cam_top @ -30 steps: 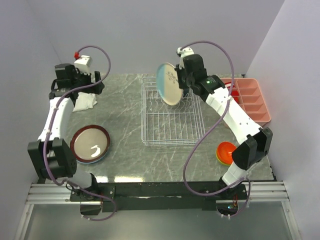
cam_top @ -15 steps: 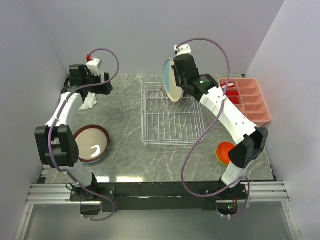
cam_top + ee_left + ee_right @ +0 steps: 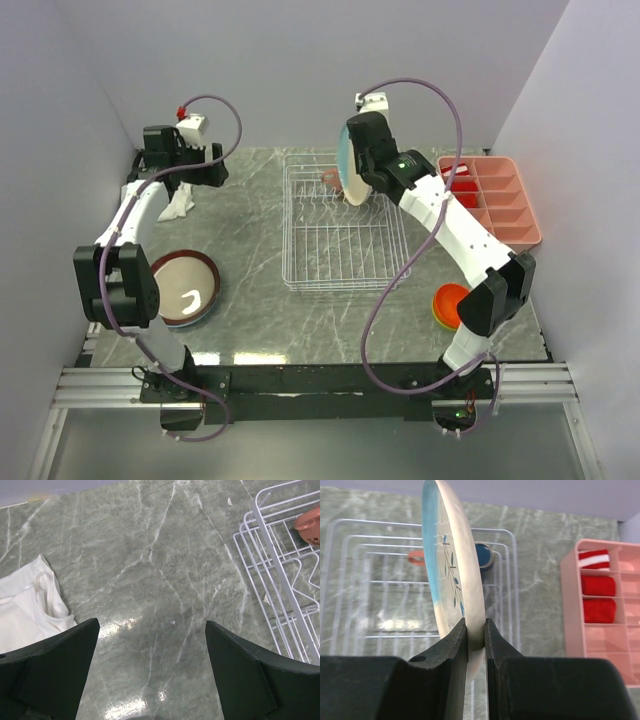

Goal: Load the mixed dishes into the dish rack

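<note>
My right gripper (image 3: 476, 625) is shut on the lower rim of a cream-and-light-blue plate (image 3: 447, 565). It holds the plate upright and edge-on above the far end of the white wire dish rack (image 3: 300, 285). A dark blue mug (image 3: 484, 555) and a salmon-coloured piece (image 3: 417, 557) lie in the rack's far part. My left gripper (image 3: 152, 630) is open above bare table, between the white cloth and the rack. A maroon-rimmed plate (image 3: 183, 287) lies at the near left. An orange bowl (image 3: 452, 300) sits in a yellow-green one at the near right.
The white folded cloth (image 3: 172, 205) lies at the far left, just left of my left gripper. A pink compartment tray (image 3: 500, 200) with red items stands at the far right, beside the rack. Walls close in the table at the back and both sides.
The right gripper has turned the plate a little further edge-on and upright over the rack's far end. The left gripper has swung a little to the right, away from the cloth.
</note>
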Robot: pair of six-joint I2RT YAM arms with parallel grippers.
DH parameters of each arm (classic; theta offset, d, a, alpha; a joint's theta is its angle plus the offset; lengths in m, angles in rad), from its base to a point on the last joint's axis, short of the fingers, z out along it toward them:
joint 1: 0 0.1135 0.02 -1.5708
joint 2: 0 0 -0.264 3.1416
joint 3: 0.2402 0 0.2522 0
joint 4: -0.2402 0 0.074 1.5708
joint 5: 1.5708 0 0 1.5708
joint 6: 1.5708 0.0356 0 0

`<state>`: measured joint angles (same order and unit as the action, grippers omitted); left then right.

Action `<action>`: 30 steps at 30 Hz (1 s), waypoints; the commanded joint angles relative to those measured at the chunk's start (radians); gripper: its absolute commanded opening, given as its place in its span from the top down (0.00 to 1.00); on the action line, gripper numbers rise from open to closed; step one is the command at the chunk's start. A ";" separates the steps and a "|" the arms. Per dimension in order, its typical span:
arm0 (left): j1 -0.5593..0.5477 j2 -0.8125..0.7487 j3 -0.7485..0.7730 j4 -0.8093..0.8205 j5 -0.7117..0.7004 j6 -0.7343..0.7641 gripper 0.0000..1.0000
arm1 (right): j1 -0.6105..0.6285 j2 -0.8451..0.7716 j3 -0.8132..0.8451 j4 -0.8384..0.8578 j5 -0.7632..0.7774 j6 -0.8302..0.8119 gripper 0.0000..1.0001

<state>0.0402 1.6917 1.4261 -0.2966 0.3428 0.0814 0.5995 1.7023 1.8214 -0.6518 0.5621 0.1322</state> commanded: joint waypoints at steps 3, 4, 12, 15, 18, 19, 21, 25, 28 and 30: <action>-0.019 0.043 0.077 0.010 0.005 -0.014 0.06 | -0.082 -0.115 -0.022 0.132 0.091 -0.035 1.00; -0.022 0.048 0.082 0.010 0.005 -0.014 0.06 | -0.099 -0.119 -0.033 0.133 0.088 -0.039 1.00; -0.034 0.097 0.129 0.011 0.002 -0.032 0.06 | -0.125 -0.145 -0.080 0.136 0.097 -0.049 1.00; -0.065 0.109 0.138 0.010 0.001 -0.034 0.06 | -0.139 -0.135 -0.079 0.138 0.090 -0.052 1.00; -0.069 0.114 0.145 0.008 -0.002 -0.034 0.06 | -0.153 -0.125 -0.080 0.132 0.096 -0.048 1.00; -0.069 0.114 0.146 0.010 -0.004 -0.032 0.06 | -0.158 -0.122 -0.082 0.126 0.099 -0.048 1.00; -0.069 0.112 0.146 0.007 -0.007 -0.031 0.06 | -0.162 -0.118 -0.092 0.123 0.107 -0.039 1.00; -0.069 0.117 0.149 -0.001 -0.004 -0.020 0.06 | -0.165 -0.116 -0.103 0.121 0.104 -0.032 1.00; -0.069 0.121 0.148 0.002 -0.004 -0.015 0.05 | -0.165 -0.115 -0.112 0.116 0.090 -0.039 1.00; -0.069 0.123 0.146 0.005 0.002 -0.017 0.05 | -0.165 -0.110 -0.126 0.110 0.090 -0.023 1.00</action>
<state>-0.0288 1.8038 1.5322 -0.3038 0.3416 0.0639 0.4377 1.6569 1.6806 -0.6533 0.6086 0.0830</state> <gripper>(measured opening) 0.943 0.209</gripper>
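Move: The right hand holds the cream-and-blue plate on edge over the dish rack. The rack's right-end plate slots lie about 8 cm to its right, level with it fore and aft, some 23 cm below. The blue mug stands about 8 cm ahead of the hand, neither left nor right, with the terracotta mug 7 cm left of the blue one. The pink tray is some 34 cm right, 1 cm ahead. From the left hand those slots lie roughly 51 cm right, 6 cm back. Keeping the plate pinched by its rim, the right hand carries it about 9 cm to the right, past the blue mug and over the rack's right end, fast at first, then slowly while sinking to some 3 cm lower, and turning about 10 degrees clockwise with its left side dipping slightly. Meanwhile the left hand, empty and wide open, drifts about 4 cm right and forward, a little down, over bare counter towards the rack's left side. ##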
